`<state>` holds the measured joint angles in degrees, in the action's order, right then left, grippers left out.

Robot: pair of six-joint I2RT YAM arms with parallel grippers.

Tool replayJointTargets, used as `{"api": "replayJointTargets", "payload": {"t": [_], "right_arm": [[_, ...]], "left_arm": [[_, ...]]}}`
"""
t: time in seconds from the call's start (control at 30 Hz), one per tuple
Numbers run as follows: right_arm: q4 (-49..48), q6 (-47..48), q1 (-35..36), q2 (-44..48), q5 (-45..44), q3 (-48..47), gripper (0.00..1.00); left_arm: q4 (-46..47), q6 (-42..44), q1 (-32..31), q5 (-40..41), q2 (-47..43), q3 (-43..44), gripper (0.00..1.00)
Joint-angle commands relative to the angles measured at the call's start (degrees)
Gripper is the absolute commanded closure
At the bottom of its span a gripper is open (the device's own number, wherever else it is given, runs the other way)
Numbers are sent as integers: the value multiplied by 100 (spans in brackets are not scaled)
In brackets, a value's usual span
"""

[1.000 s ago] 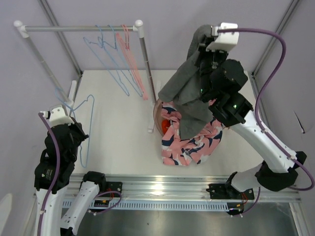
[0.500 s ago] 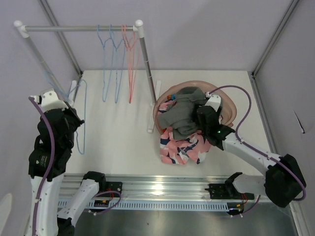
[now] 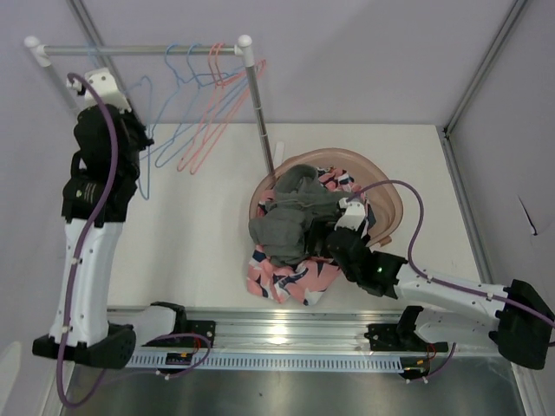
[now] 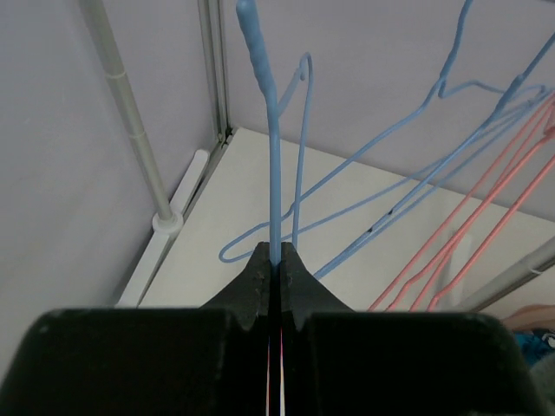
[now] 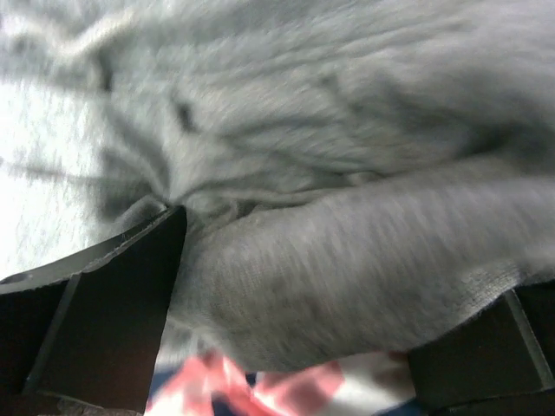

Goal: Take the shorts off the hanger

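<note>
The grey shorts (image 3: 290, 221) lie crumpled on top of the pile in the pink basket (image 3: 386, 195), off any hanger. My right gripper (image 3: 329, 232) is low against them, open; in the right wrist view its fingers (image 5: 104, 312) stand wide apart with a fold of the shorts (image 5: 303, 130) bulging loosely between them. My left gripper (image 3: 130, 143) is raised beside the rack, shut on the wire of a bare blue hanger (image 3: 144, 173). In the left wrist view the hanger (image 4: 273, 156) rises straight out of the closed gripper (image 4: 277, 256).
A pink, white and navy patterned garment (image 3: 282, 277) spills over the basket's near side. The clothes rack's rail (image 3: 139, 50) carries several blue and pink hangers (image 3: 204, 108), swinging. Its right post (image 3: 260, 113) stands just left of the basket.
My right arm came down from high with the shorts, laid them in the basket and opened. My left arm lifted the blue hanger up beside the rail.
</note>
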<state>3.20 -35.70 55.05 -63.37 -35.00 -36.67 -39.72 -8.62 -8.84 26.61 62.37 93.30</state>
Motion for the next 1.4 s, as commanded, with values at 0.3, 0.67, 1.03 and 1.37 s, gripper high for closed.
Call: {"api": "replayJointTargets", "payload": {"t": [0.3,0.67,1.03,1.37], "right_arm": [[655,-658,1403,519,-261,458,1],[436,-350,1439,774,-173,617,1],[804,-332,1439,1116,-279,608,1],[1270,-420,1500,1442,-455,485,0]], "left_arm": [[703,695,278,-587,2181,2155,100],[237,300,462,-851,2974,2528,100],[588,98,471,-833,2491,1042,89],[440,177,471,-666,2052,980,7]]}}
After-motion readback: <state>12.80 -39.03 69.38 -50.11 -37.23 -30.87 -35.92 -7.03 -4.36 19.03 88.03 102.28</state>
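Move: About 15 cm ahead of the left hand and some 5 cm above it runs the rack's rail, where the held blue hanger is going. The next blue hanger hangs on that rail some 10 cm to the right of this line, the pink hangers about 22 cm right. The right hand is open at the grey shorts, whose middle is roughly 7 cm ahead, 6 cm left and 4 cm below; the pink shorts' loose front part lies about 12 cm back and 8 cm left. Carrying the empty blue hanger forward by its wire, the left hand goes about 15 cm to the rail, rising slightly, then sinks some 9 cm, tipping its fingers down about 15 degrees, and opens wide to let go of the hanger. The right hand, fingers still spread, draws back 7 to 8 cm from the grey shorts' middle, quickly at first, turning slightly counter-clockwise. ##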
